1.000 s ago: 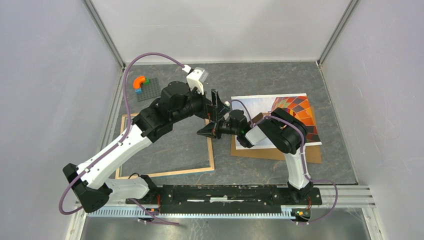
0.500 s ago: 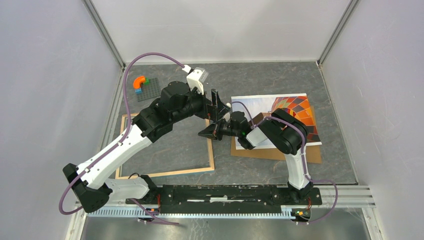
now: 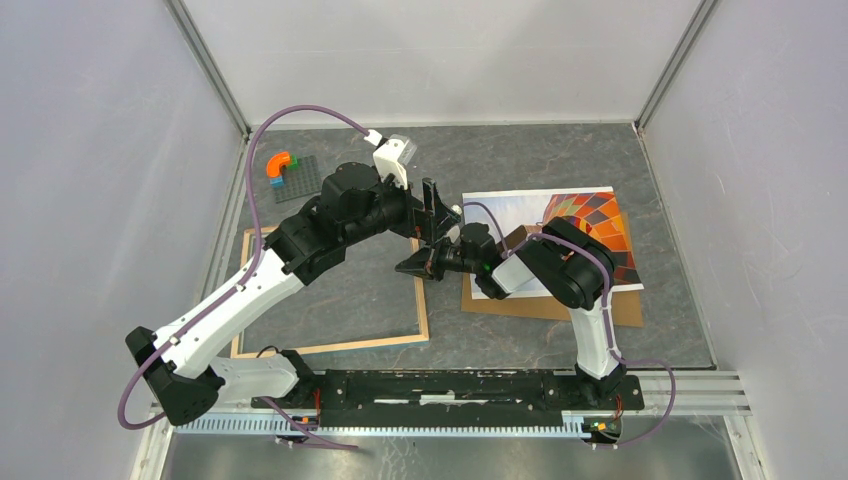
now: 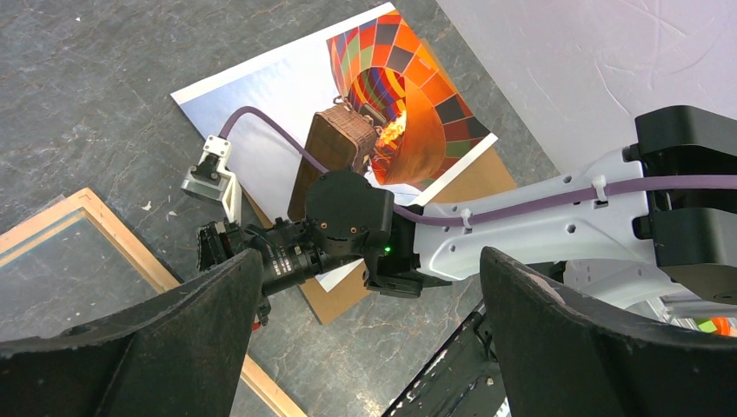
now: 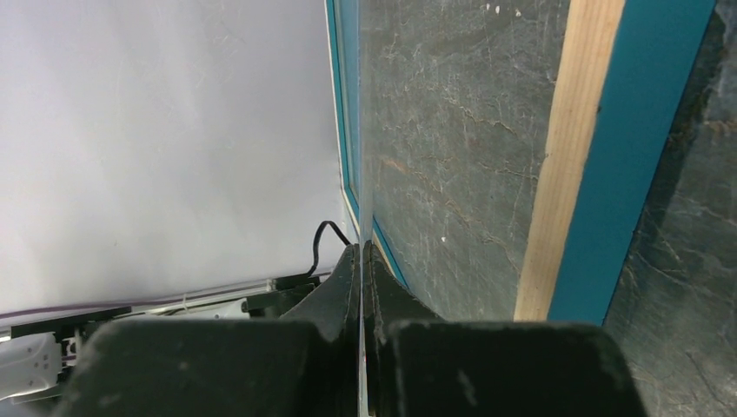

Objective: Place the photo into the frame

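The photo (image 3: 575, 215), a hot-air balloon print, lies at the right on a brown backing board (image 3: 545, 305) and also shows in the left wrist view (image 4: 287, 95). The frame (image 3: 330, 345), light wood side up, lies flat at the left. My right gripper (image 3: 415, 265) sits low at the frame's right rail. In its wrist view the right gripper (image 5: 361, 252) is shut on a thin clear pane seen edge-on, beside a wood-and-blue rail of the frame (image 5: 569, 156). My left gripper (image 3: 435, 215) hovers open high above the table, and the left gripper (image 4: 369, 261) holds nothing.
An orange, green and blue toy piece (image 3: 280, 165) rests on a small grey studded plate (image 3: 305, 180) at the back left. Walls of the enclosure stand close on three sides. The arms' base rail (image 3: 450, 385) runs along the near edge.
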`<state>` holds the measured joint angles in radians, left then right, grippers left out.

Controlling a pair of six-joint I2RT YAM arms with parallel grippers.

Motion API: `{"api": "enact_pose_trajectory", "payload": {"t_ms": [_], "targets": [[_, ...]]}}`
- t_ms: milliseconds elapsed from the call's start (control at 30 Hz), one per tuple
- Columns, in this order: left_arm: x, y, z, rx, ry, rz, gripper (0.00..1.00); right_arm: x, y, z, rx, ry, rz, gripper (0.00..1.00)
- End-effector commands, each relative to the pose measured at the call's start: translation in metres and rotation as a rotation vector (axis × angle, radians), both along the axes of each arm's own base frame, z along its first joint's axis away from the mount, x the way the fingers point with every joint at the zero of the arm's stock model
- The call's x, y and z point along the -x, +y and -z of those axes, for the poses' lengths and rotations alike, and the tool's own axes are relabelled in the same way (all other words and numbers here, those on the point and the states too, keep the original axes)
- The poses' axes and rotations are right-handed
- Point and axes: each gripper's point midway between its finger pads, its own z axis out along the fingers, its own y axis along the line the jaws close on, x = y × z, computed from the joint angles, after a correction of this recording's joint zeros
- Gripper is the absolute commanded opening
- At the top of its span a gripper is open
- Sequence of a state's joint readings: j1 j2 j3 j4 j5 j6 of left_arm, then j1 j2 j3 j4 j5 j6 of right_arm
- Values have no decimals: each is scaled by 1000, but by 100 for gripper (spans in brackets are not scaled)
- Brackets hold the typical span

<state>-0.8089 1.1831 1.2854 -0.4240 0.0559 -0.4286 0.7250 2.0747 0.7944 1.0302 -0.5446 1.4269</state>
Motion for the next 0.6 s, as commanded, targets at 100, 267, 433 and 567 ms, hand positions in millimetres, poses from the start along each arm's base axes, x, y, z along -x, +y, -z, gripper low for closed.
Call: {"api": "enact_pose_trajectory", "payload": {"t_ms": [100,267,433,567], "targets": [[-1,-1,-10,18,-40,17,100,-8,4,-14,58,-138,-13,23],[0,-1,-11,19,-41,18,100,-12,-7,-5,229,-211,-28,46],[-1,-2,-8,14,-35,18,100,-16,-18,-1,376,-261,-33,59],[-1,-1,-9,14,-39,16,100,-19,-30,-2,509,-325,-42,72]]}}
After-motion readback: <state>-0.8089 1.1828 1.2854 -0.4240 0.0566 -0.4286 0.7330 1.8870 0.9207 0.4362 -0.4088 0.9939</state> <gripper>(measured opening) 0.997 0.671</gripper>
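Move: The right gripper still pinches the clear pane by its right edge, low over the frame: the frame's middle is about 14 cm to its left, 5 cm back and 3 cm below. The frame's right bar is some 4 cm to the right of this hand and 3 cm nearer the base. The photo lies about 31 cm to its right and 3 cm ahead. From the high left gripper, the frame's middle is roughly 20 cm left, 4 cm back and 30 cm down. Let go of the pane just inside the frame's right bar: open the shut right fingers to about two thirds while sinking some 2 cm, then rise again by about 1.5 cm. Ease off rightwards, towards the right bar, about 1.5 cm and a little forward as you go, tipping the fingertips down some 20 degrees. ##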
